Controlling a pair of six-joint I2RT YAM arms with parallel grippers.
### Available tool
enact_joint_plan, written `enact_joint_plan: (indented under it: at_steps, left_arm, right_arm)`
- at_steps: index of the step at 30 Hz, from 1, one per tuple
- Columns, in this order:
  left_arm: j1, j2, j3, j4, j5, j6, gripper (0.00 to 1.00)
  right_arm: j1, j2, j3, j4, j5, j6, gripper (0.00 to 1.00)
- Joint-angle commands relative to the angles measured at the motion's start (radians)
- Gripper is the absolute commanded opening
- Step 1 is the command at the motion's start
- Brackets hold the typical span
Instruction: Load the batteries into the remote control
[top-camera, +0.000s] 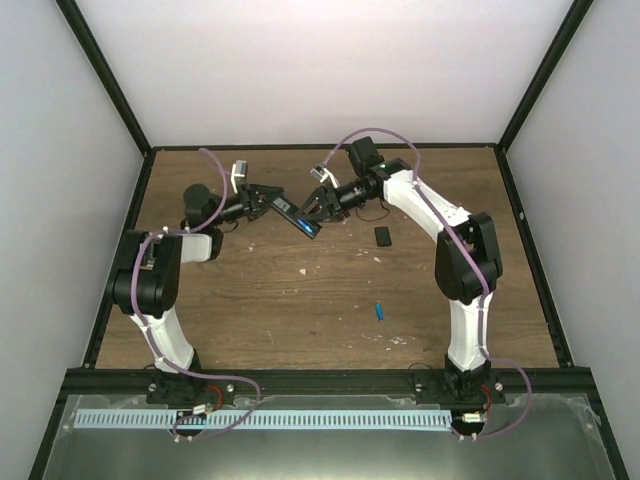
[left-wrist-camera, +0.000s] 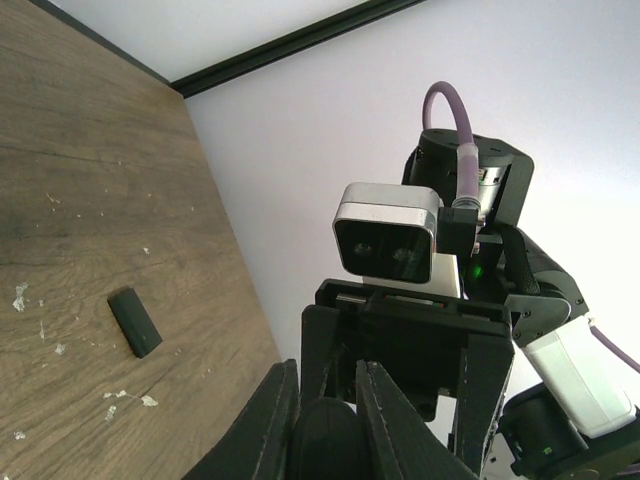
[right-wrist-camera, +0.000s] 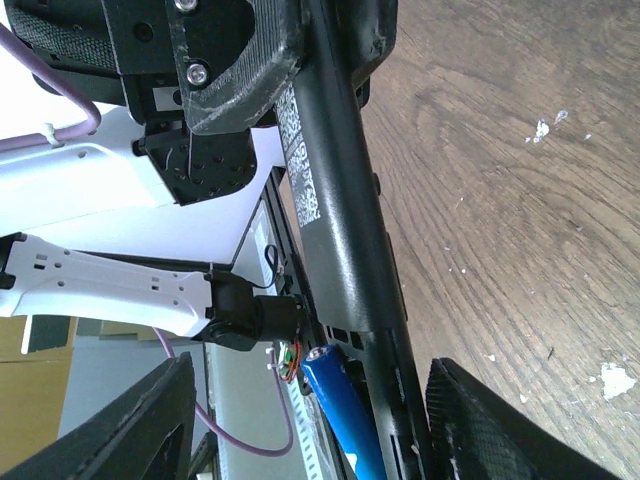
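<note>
The black remote control (top-camera: 297, 220) is held up above the table between both arms. My left gripper (top-camera: 272, 205) is shut on its left end, seen in the left wrist view as a dark rounded end (left-wrist-camera: 325, 440) between the fingers. My right gripper (top-camera: 312, 210) is open, its fingers (right-wrist-camera: 150, 420) spread wide on either side of the remote (right-wrist-camera: 335, 200). One blue battery (right-wrist-camera: 340, 410) lies in the remote's open compartment. The other blue battery (top-camera: 380, 311) lies on the table, right of centre.
A small black cover piece (top-camera: 383, 236) lies on the table to the right of the grippers, and it also shows in the left wrist view (left-wrist-camera: 134, 322). Pale specks of debris are scattered over the wooden table (top-camera: 300, 300). Black frame rails border the table.
</note>
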Motion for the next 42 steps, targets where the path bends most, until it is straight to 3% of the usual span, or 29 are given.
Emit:
enact_joint_plan:
  at_steps: [1, 20, 42]
  left_arm:
    - [-0.005, -0.024, -0.009, 0.042, -0.009, 0.018, 0.00]
    - [-0.005, -0.015, 0.004, 0.039, -0.015, 0.022, 0.00]
    - [-0.005, -0.031, 0.009, -0.026, -0.012, 0.094, 0.00]
  right_arm:
    - [-0.007, 0.014, 0.045, -0.010, -0.056, 0.010, 0.56]
    - [-0.006, 0.064, 0.070, -0.032, -0.127, -0.004, 0.42]
    - [-0.006, 0.103, 0.085, -0.028, -0.121, 0.047, 0.33]
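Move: The loose battery lying in the open bay of the remote that my left hand still holds is almost between my right fingertips, about 1 cm back and 1 cm below; the bay end of the remote is there too. From my left hand that battery is about 8 cm back and 7 cm to the right. The black battery cover lies on the table some 19 cm to the right of my right hand, 4 cm ahead and 22 cm down; the spare battery is roughly 18 cm right and 15 cm back, just as low. I bring my right fingers, pointing left and a little down, in closer around the remote's bay end: they close from just over half open to about a third while I sink some 2 cm, mostly late, and turn the wrist slightly, under 10 degrees. My left hand keeps its grip and holds the remote practically still. I can't see a firm touch on the battery yet. ##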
